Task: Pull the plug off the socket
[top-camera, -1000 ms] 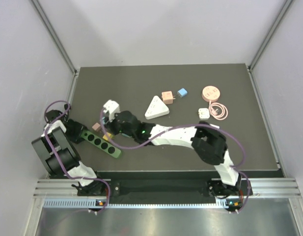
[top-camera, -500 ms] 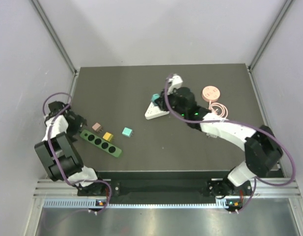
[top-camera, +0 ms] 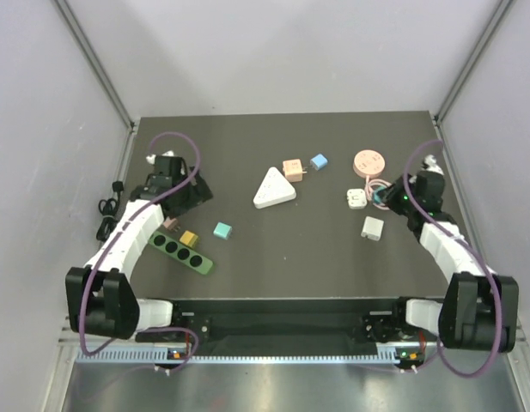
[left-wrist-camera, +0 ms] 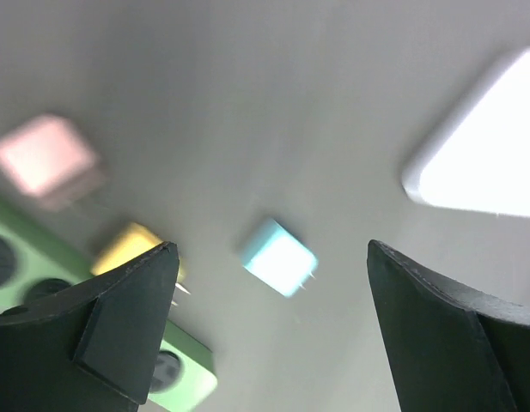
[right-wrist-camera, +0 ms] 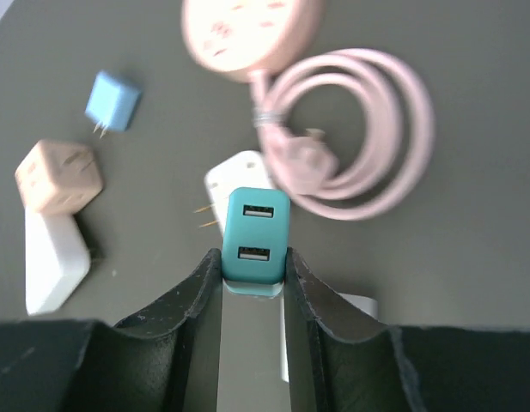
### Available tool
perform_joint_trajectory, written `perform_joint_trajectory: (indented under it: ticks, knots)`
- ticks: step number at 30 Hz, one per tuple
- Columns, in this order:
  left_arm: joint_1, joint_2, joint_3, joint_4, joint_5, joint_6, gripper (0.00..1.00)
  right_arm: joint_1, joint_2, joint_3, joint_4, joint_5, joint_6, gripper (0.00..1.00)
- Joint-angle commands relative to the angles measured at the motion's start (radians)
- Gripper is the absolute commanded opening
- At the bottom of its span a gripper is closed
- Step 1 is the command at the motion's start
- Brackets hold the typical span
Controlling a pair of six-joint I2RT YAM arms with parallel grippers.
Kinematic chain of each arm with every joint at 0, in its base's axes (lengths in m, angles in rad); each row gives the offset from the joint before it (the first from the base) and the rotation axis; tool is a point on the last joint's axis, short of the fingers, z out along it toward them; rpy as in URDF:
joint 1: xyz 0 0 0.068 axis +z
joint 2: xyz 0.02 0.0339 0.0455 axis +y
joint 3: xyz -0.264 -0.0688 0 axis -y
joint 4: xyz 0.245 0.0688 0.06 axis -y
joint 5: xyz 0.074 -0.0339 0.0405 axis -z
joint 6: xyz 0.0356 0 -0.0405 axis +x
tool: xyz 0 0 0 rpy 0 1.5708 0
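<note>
My right gripper [right-wrist-camera: 253,260] is shut on a teal plug [right-wrist-camera: 255,232] with two USB ports, held above the mat at the right. It hangs over a white plug [right-wrist-camera: 239,176] beside the pink coiled cord [right-wrist-camera: 350,137]. The white triangular socket [top-camera: 272,189] lies mid-table with no plug in it. My left gripper [left-wrist-camera: 271,257] is open and empty, above a light teal plug [left-wrist-camera: 279,257] lying loose on the mat. The green power strip [top-camera: 177,251] lies at the front left. A yellow plug [top-camera: 189,238] rests against it with its prongs showing, and a pink plug [top-camera: 170,223] lies beside it.
A round pink socket [top-camera: 368,161] sits at the back right. A peach plug [top-camera: 292,168] and a blue plug [top-camera: 319,160] lie behind the triangular socket. Another white plug [top-camera: 372,227] lies front right. Grey walls enclose the mat on three sides.
My right arm has swung from the triangular socket to the right side with the teal plug in its jaws. My left gripper has opened and moved in over the loose plugs.
</note>
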Motion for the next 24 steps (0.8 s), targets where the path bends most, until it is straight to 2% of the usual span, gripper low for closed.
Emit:
perform_joint_trajectory:
  ticks: [1, 4, 9, 11, 17, 18, 19, 21, 22, 24]
  knots:
    - [-0.092, -0.059, -0.026, 0.079, 0.019, 0.012, 0.95, -0.103, -0.108, -0.061, 0.001, -0.096, 0.040, 0.00]
    - [-0.204, -0.072, -0.027, 0.100, 0.010, 0.012, 0.95, -0.187, -0.149, -0.128, 0.009, -0.156, 0.036, 0.00]
    - [-0.322, -0.075, -0.012, 0.133, 0.008, 0.032, 0.93, -0.333, -0.151, -0.194, 0.055, -0.217, 0.043, 0.01]
    - [-0.365, -0.078, -0.015, 0.148, 0.026, 0.043, 0.93, -0.385, -0.119, -0.208, 0.105, -0.277, 0.060, 0.08]
    - [-0.421, -0.136, -0.124, 0.274, 0.157, 0.062, 0.93, -0.453, -0.016, -0.227, 0.194, -0.339, 0.085, 0.15]
    - [-0.424, -0.142, -0.132, 0.283, 0.175, 0.065, 0.93, -0.456, -0.011, -0.221, 0.190, -0.336, 0.082, 0.19]
    - [-0.428, -0.147, -0.135, 0.286, 0.209, 0.069, 0.93, -0.458, -0.007, -0.216, 0.187, -0.333, 0.073, 0.32]
    - [-0.428, -0.160, -0.138, 0.281, 0.227, 0.089, 0.93, -0.458, -0.008, -0.205, 0.166, -0.314, 0.056, 0.43]
    - [-0.430, -0.167, -0.139, 0.280, 0.232, 0.095, 0.93, -0.458, -0.011, -0.202, 0.135, -0.294, 0.039, 0.58]
    - [-0.430, -0.183, -0.141, 0.275, 0.240, 0.120, 0.93, -0.458, -0.021, -0.175, 0.078, -0.264, 0.008, 0.73]
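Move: My right hand holds the dark teal plug some 9 cm above the table; the bare patch it is bound for lies about 5 cm back and 9 cm to my right. From that hand, the white cube plug is roughly 7 cm back and 1 cm right, the white double plug 1 cm ahead and 3 cm left, the pink cord 3 cm ahead and 3 cm right. From my empty left hand, the mint plug is about 3 cm back, 5 cm right and 11 cm below; the yellow plug is 5 cm back and 3 cm left. I carry the teal plug right, back and down, about 8 cm sideways and 6 cm lower, turning the wrist slightly clockwise and rolling its left side up, then open my right fingers beside the white cube plug. Meanwhile my left hand, still wide open, sweeps about 16 cm right and drifts back past the mint plug, swinging some 35 degrees clockwise and rising slightly. ##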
